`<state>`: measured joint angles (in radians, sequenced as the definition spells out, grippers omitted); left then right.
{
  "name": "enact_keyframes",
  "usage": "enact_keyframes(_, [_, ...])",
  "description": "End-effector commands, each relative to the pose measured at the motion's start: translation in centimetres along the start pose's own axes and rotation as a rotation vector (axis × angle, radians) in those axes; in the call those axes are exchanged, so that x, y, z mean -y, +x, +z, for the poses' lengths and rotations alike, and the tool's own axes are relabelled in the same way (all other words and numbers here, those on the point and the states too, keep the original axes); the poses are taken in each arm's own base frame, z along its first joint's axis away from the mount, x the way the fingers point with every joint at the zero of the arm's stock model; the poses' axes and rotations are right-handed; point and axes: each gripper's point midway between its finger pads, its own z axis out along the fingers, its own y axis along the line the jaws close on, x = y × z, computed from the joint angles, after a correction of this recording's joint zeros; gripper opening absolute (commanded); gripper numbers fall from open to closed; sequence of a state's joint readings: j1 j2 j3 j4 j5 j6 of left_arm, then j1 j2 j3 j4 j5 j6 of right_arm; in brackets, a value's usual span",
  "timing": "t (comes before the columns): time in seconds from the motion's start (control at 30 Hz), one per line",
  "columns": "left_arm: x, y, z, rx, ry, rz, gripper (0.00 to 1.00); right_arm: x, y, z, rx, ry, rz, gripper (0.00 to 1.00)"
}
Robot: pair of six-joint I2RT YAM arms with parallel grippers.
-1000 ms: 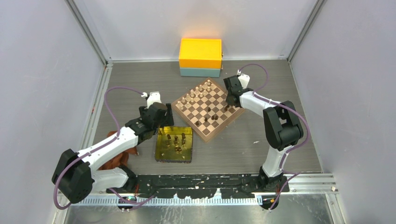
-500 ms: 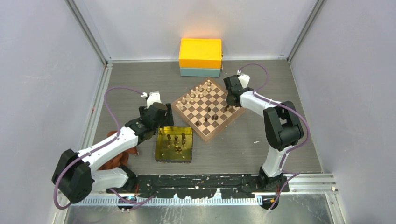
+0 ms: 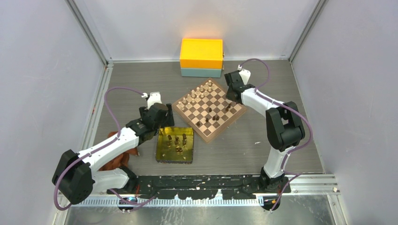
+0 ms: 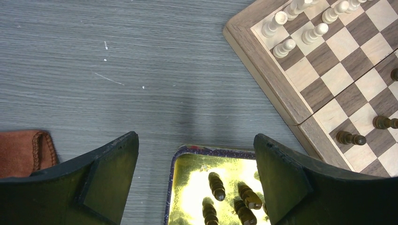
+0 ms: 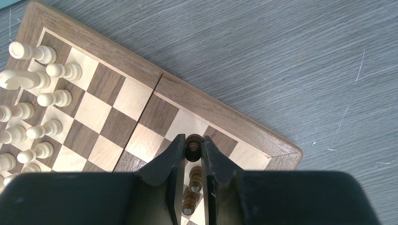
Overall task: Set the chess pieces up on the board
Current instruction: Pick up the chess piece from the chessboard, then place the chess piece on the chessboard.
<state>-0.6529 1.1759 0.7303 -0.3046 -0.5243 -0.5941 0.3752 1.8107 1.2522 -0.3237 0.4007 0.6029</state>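
The board lies tilted at the table's middle, and a few dark chess pieces stand on it. My right gripper is shut on one dark chess piece, held above the squares by the board's right corner. Two more dark pieces stand below, between its fingers. From above, the right gripper hangs over the board's far right edge. My left gripper is open over the far rim of the gold tray, where several dark pieces stand.
Pale chessmen line the board's far left side. A yellow and teal box stands at the back wall. A brown leather pouch lies left of the tray, under the left arm.
The right gripper has risen and drawn back toward the board's far right edge, still holding its dark piece. The left arm has not moved.
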Motion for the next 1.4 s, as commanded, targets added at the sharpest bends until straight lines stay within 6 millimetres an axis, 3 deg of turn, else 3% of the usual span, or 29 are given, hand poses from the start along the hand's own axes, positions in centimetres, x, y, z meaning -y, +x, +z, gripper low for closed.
enact_keyframes(0.0, [0.0, -1.3, -0.1, 0.051, -0.011, -0.018, 0.92, -1.6, -3.1, -2.0, 0.070, -0.052, 0.011, 0.01])
enact_keyframes(0.43, [-0.3, -1.1, -0.6, 0.055, -0.005, -0.037, 0.92, -3.3, -2.8, -6.2, 0.075, -0.091, -0.061, 0.01])
enact_keyframes(0.7, [-0.2, -1.0, -0.7, 0.059, 0.011, -0.057, 0.92, -3.8, -0.8, -7.9, 0.041, -0.091, -0.123, 0.01])
enact_keyframes(1.0, [0.0, -0.9, -0.6, 0.064, 0.021, -0.063, 0.92, -4.2, 1.7, -8.2, 0.004, -0.073, -0.172, 0.01])
enact_keyframes(1.37, [0.0, -0.8, -0.5, 0.068, 0.028, -0.067, 0.92, -4.1, 3.8, -7.1, -0.041, -0.048, -0.189, 0.01])
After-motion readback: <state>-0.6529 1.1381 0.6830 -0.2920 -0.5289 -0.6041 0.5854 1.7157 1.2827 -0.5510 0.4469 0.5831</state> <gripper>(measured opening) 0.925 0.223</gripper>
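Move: The right gripper already holds a dark chess piece just clear of the board. The close pair of dark pieces on the board's near half stands about 8 cm back and 7 cm to its left, some 3 cm lower. Two dark pieces stand nearer, centred around 4 cm back and 1 cm left; a lone dark piece is 4 cm back and 9 cm left. From the left hand, the close pair lies roughly 24 cm right, 1 cm ahead and 7 cm below. Keep the dark piece pinched in the right gripper and carry it back and to the left, about 9 cm in all, towards the close pair on the near half of the board. Lift it some 3 cm on the way, then sink about 1 cm while easing to a stop over the board, turning the hand about 10 degrees counter-clockwise. ##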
